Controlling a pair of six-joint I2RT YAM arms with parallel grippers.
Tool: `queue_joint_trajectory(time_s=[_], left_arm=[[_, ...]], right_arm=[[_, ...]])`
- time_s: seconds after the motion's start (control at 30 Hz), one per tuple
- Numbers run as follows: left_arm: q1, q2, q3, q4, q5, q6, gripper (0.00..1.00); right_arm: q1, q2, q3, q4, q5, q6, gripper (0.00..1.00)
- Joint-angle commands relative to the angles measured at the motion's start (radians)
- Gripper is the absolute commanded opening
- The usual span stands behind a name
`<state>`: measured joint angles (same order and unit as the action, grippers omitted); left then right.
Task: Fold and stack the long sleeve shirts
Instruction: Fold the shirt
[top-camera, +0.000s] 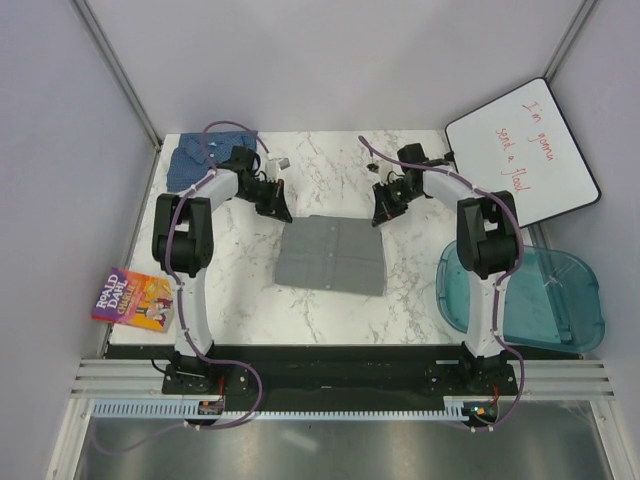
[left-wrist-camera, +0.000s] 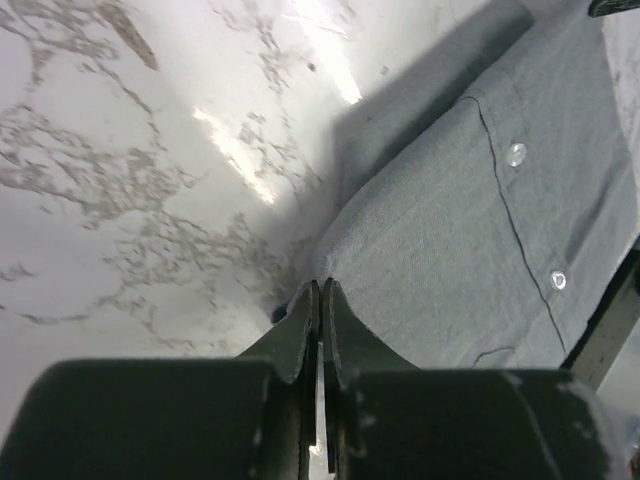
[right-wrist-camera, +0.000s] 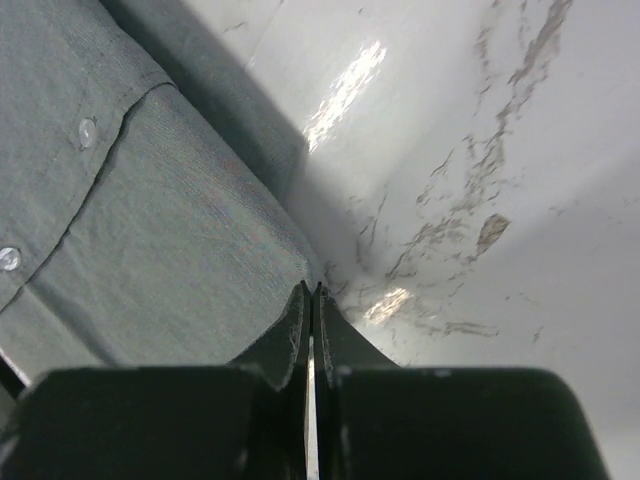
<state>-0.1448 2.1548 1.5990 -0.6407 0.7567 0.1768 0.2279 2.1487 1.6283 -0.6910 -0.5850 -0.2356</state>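
The grey long sleeve shirt (top-camera: 332, 256) lies folded into a rectangle in the middle of the marble table (top-camera: 240, 300), placket and buttons facing up. My left gripper (top-camera: 283, 212) is at its far left corner. In the left wrist view the left gripper (left-wrist-camera: 321, 285) is shut, with that corner of the grey shirt (left-wrist-camera: 470, 240) pinched at its tips. My right gripper (top-camera: 381, 215) is at the far right corner. The right wrist view shows the right gripper (right-wrist-camera: 311, 288) shut on the edge of the grey shirt (right-wrist-camera: 150, 250). The blue shirt (top-camera: 198, 157) lies bunched at the table's back left corner.
A whiteboard (top-camera: 525, 155) with red writing leans at the back right. A teal plastic bin (top-camera: 545, 300) hangs off the table's right edge. A colourful paperback book (top-camera: 133, 299) lies off the left edge. White walls close in the back and both sides.
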Motion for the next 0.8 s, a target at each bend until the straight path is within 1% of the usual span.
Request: queue_joint_trajectory(time_s=[0.0, 0.1, 0.13, 0.17, 0.2, 0.23, 0.27, 0.3, 0.33, 0.37, 0.4, 0.43, 0.47, 0.5, 0.53, 0.57, 0.6, 0.63, 0.67, 0.7, 0.73, 0.77], left_arm=[[0.007, 0.065, 0.072, 0.029, -0.114, -0.051, 0.02], [0.007, 0.082, 0.094, 0.027, -0.119, -0.059, 0.02], [0.008, 0.079, 0.101, 0.027, -0.117, -0.062, 0.04], [0.01, 0.07, 0.108, 0.026, -0.119, -0.071, 0.09], [0.017, 0.035, 0.108, 0.027, -0.094, -0.072, 0.26], [0.024, 0.008, 0.107, 0.029, -0.074, -0.068, 0.33], [0.03, -0.024, 0.095, 0.033, -0.062, -0.062, 0.38], [0.039, -0.114, 0.081, 0.038, -0.031, -0.057, 0.46], [0.042, -0.163, 0.064, 0.041, -0.002, -0.048, 0.56], [0.042, -0.229, 0.017, 0.048, 0.019, -0.021, 0.69], [0.04, -0.286, -0.011, 0.056, 0.048, -0.013, 0.86], [0.039, -0.403, -0.04, 0.064, 0.067, -0.007, 0.88], [0.036, -0.458, -0.086, 0.065, 0.078, 0.0, 0.99], [0.036, -0.505, -0.105, 0.065, 0.091, -0.002, 0.99], [0.036, -0.603, -0.125, 0.067, 0.101, -0.002, 0.99], [0.034, -0.643, -0.161, 0.073, 0.107, 0.004, 0.99], [0.036, -0.688, -0.18, 0.11, 0.108, -0.013, 0.99], [0.036, -0.749, -0.198, 0.131, 0.116, -0.028, 0.99], [0.036, -0.783, -0.242, 0.165, 0.125, -0.051, 0.99], [0.036, -0.809, -0.275, 0.271, 0.122, -0.094, 0.99], [0.036, -0.85, -0.325, 0.309, 0.121, -0.164, 0.99], [0.036, -0.858, -0.338, 0.325, 0.133, -0.16, 0.99]], right_arm=[[-0.002, 0.036, 0.05, 0.079, 0.105, 0.019, 0.0], [-0.002, 0.045, 0.064, 0.102, 0.111, 0.045, 0.0], [-0.004, 0.043, 0.077, 0.099, 0.108, 0.056, 0.02], [-0.004, 0.039, 0.085, 0.094, 0.102, 0.071, 0.13], [-0.004, 0.01, 0.091, 0.088, 0.096, 0.079, 0.2], [-0.009, -0.012, 0.097, 0.085, 0.077, 0.087, 0.27], [-0.015, -0.041, 0.099, 0.081, 0.054, 0.099, 0.4], [-0.019, -0.102, 0.102, 0.077, 0.034, 0.125, 0.46], [-0.03, -0.137, 0.105, 0.071, -0.001, 0.14, 0.52], [-0.033, -0.173, 0.105, 0.067, -0.018, 0.153, 0.69], [-0.033, -0.241, 0.107, 0.062, -0.035, 0.172, 0.78], [-0.036, -0.277, 0.105, 0.05, -0.059, 0.18, 0.87], [-0.035, -0.312, 0.102, 0.05, -0.105, 0.188, 0.98], [-0.035, -0.382, 0.097, 0.053, -0.125, 0.212, 0.98], [-0.035, -0.415, 0.085, 0.076, -0.139, 0.225, 0.98], [-0.033, -0.449, 0.079, 0.094, -0.153, 0.234, 0.98], [-0.036, -0.511, 0.065, 0.123, -0.154, 0.234, 0.98], [-0.036, -0.539, 0.059, 0.189, -0.165, 0.267, 0.98], [-0.036, -0.584, 0.05, 0.229, -0.153, 0.286, 0.98], [-0.036, -0.605, -0.011, 0.339, -0.121, 0.324, 0.98], [-0.038, -0.627, -0.046, 0.384, -0.071, 0.431, 0.98], [-0.041, -0.656, -0.073, 0.396, -0.02, 0.45, 0.98]])
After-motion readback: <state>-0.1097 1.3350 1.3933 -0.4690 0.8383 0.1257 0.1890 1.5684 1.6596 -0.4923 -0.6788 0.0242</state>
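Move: Both hands already hold the grey shirt's far corners with shut fingers, a couple of centimetres at most above the table. The shirt's middle lies about 8 cm back and 10 cm to the right of the left hand, and about 7 cm back and 10 cm to the left of the right hand. The folded blue shirt sits some 14 cm ahead and 18 cm left of the left hand; the teal bin is around 33 cm right of the right hand and 16 cm back. Still pinching the far corners, both hands ease the grey shirt's edge 2 to 3 cm forward and slightly down onto the table, then open and let go. With fingers going wide open, both climb fast, nearly 30 cm clear of the shirt, the left also drawing back while the right rises almost straight, and both wrists tilt some 35 to 40 degrees so the fingertips swing forward and up. ##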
